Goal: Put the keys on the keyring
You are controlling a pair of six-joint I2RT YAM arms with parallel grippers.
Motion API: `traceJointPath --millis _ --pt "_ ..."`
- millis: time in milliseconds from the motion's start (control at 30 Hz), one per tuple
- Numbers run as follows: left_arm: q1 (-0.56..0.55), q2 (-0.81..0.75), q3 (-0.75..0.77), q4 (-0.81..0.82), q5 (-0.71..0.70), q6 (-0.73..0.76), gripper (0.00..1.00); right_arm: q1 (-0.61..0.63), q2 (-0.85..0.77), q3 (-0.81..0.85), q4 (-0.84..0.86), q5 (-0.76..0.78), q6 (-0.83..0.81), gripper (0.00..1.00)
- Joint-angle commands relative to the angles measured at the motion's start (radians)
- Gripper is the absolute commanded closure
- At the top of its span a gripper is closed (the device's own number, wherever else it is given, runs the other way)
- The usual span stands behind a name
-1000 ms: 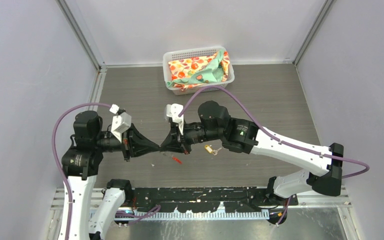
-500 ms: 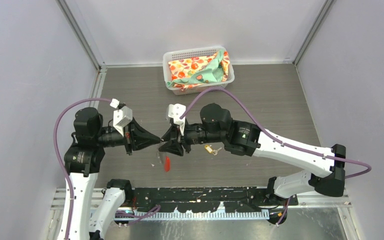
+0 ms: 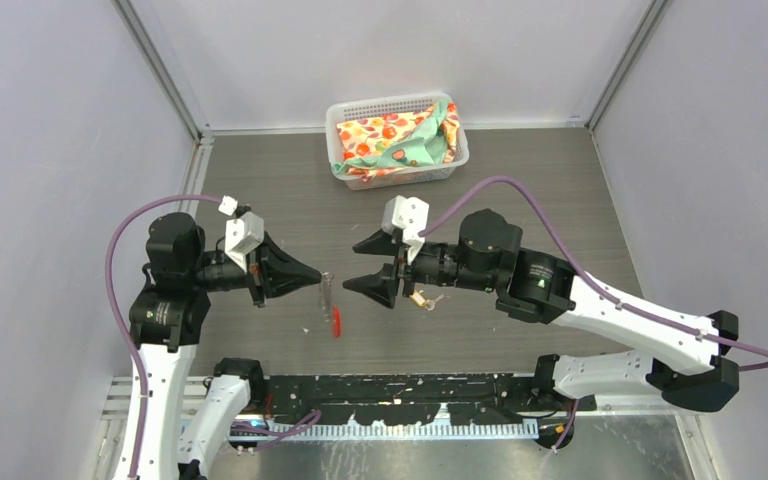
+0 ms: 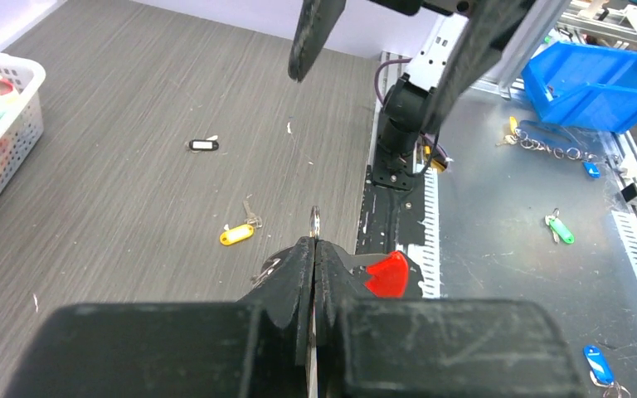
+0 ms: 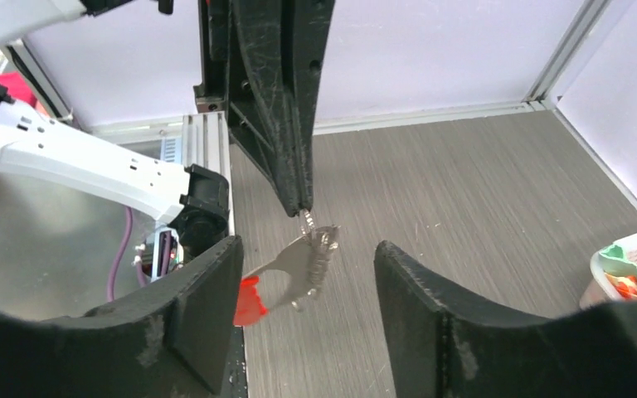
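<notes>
My left gripper [image 3: 317, 281] [image 4: 314, 242] is shut on the keyring [image 3: 327, 297], a silver ring whose edge [image 4: 314, 219] pokes out past the fingertips. Its red tag [image 3: 336, 322] [image 4: 386, 274] hangs below. In the right wrist view the keyring [image 5: 311, 257] dangles from the left fingertips, blurred, ahead of my right gripper [image 5: 307, 319]. My right gripper [image 3: 362, 266] stands open just right of the ring, not touching it. The brass-yellow key [image 3: 418, 298] [image 4: 235, 235] lies on the table under the right wrist. The black-headed key [image 4: 204, 145] lies farther off on the table.
A white basket [image 3: 397, 135] with patterned cloth stands at the back wall. A black rail [image 3: 410, 392] runs along the near table edge. Beyond it are a blue bin [image 4: 593, 79] and loose key tags on a metal surface.
My right gripper has opened, let go of the keyring and drawn back to the right. The keyring now hangs from the left gripper alone, its red tag swung down.
</notes>
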Motion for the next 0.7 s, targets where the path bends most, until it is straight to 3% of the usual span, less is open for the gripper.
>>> traceJointPath --millis 0,67,233,667 --pt "-0.003 -0.013 0.03 0.046 0.047 -0.014 1.0 -0.02 -0.023 -0.014 0.035 -0.027 -0.006 0.4" --pt "-0.003 -0.015 0.03 0.049 0.05 -0.02 1.0 -0.02 -0.011 -0.033 0.074 -0.074 0.002 0.46" --pt "-0.003 -0.021 0.03 0.108 0.053 -0.074 1.0 -0.019 0.043 -0.034 0.134 -0.187 0.041 0.47" --pt "-0.003 -0.032 0.036 0.109 0.097 -0.085 1.0 -0.02 0.093 -0.073 0.271 -0.162 0.06 0.56"
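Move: The keyring hangs by its top ring from the left hand's shut fingertips, its middle about 5 cm below that hand, 1 cm back and 1 cm to its right. From the open right hand the keyring lies some 5 cm left, 1 cm back and 9 cm below. On the table 38 cm below the right hand lie the yellow-tag key, about 16 cm ahead and 11 cm right, and the black-tag key, roughly 27 cm ahead and 24 cm right. After a tiny start up and to its right, the right hand swings back in towards the left fingertips, going left and down about 4 cm each, edging back 1 cm and rising slightly at the end, while it turns some 10 degrees counter-clockwise and its fingers partly close, still open around nothing. The left hand eases a little over 1 cm up and back with its fingers still shut, and its hold on the keyring's ring ends. ##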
